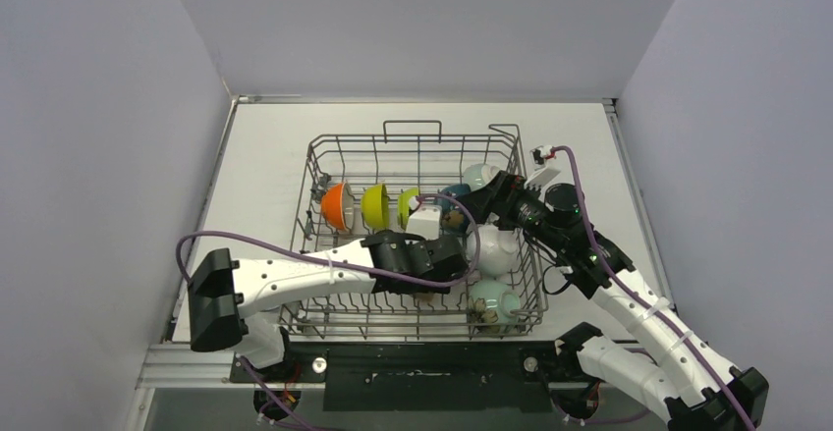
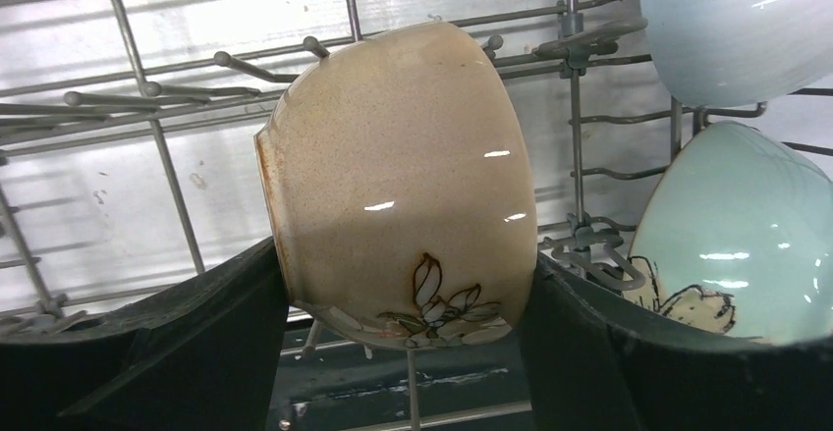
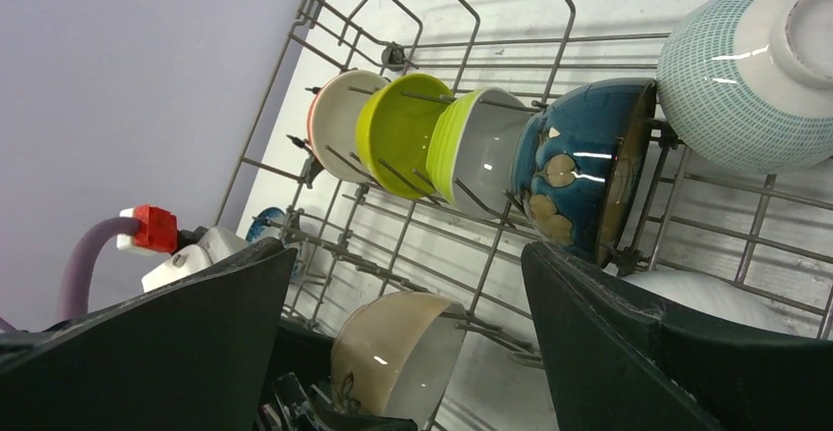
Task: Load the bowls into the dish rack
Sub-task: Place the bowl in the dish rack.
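Observation:
The beige bowl (image 2: 403,186) with a painted flower lies on its side among the tines of the dish rack (image 1: 413,138). My left gripper (image 2: 403,264) is shut on it, one finger at the rim and one at the base. Orange (image 1: 337,205), yellow (image 1: 374,205), lime (image 1: 407,205) and dark blue (image 3: 575,176) bowls stand in a row on edge, with a blue-patterned bowl (image 3: 747,78) behind them. A white bowl (image 1: 496,249) and a pale green bowl (image 2: 737,235) sit to the right. My right gripper (image 3: 408,254) hovers open above the rack, holding nothing.
The rack fills the middle of the table, its handle loops (image 1: 411,125) rising at the far side. Grey walls close in on three sides. My left arm's purple cable trails over the rack. The pale green bowl sits close by my left gripper's right finger (image 2: 629,352).

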Available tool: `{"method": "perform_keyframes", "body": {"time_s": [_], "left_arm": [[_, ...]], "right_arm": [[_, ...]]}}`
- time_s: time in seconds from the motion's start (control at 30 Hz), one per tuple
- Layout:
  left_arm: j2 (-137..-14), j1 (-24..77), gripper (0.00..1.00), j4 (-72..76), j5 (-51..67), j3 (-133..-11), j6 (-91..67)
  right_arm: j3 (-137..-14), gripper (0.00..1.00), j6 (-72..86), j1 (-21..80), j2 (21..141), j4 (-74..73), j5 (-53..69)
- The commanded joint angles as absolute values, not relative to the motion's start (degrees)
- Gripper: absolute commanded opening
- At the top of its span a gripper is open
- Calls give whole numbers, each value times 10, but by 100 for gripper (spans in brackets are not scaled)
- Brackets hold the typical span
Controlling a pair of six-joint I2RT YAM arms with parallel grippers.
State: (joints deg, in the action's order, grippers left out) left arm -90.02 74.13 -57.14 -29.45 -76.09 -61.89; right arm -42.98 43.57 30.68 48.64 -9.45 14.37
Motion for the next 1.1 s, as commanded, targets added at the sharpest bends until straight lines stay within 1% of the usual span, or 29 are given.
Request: {"method": "perform_keyframes", "body": {"time_s": [0.0,0.17,0.4,0.63,0.67,0.7,0.83,0.87,0.9,1.07], "left_arm": [[-868,721,70,-472,-187,-692,-642],[-846,700,71,-425,-154,-639,-648],[-832,682,82,-354,-91,-585,-652],[-797,680,90,-372,-139,-610,-629],[-794,680,94,-379,-148,-620,-622],[-791,681,96,-389,-156,-629,-616],[-783,682,97,-450,-200,-676,-599],[-782,682,100,-466,-211,-685,-599],[-781,682,97,-483,-222,-692,-597],[-787,682,96,-544,-258,-717,-592]], "right_arm": [[-440,90,432,303,487,-56,154],[-439,90,435,303,489,-50,158],[-439,90,435,302,494,-47,162],[-442,90,434,302,492,-46,165],[-442,90,434,302,492,-45,166],[-443,90,433,302,493,-44,167],[-443,90,429,302,494,-37,171],[-443,90,428,302,495,-36,172],[-443,90,427,302,495,-36,172],[-444,90,426,302,500,-30,177]]}}
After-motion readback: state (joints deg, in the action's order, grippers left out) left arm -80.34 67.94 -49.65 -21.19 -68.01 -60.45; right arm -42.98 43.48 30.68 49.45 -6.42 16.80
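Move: Held in the left hand, the beige bowl hangs over its slot in the tines; the slot's middle is about 5 cm below the hand point, 1 cm ahead and 1 cm left. Level with the slot, the mint bowl is some 17 cm to the hand's right and 2 cm back, the white bowl 16 cm right and 10 cm ahead, the dark blue bowl 7 cm right and 19 cm ahead. From the right hand the slot is about 11 cm back, 12 cm left and 16 cm below. Tipping its left side down some 10 degrees and pointing its fingers more steeply downward, the left hand lowers the held bowl into the tines, about 5 cm down in all and slightly back. The fingers spread during the descent and let go of the bowl; opening nearly fully, the hand then rises about 6 cm with a slight forward drift, clear of the bowl. ##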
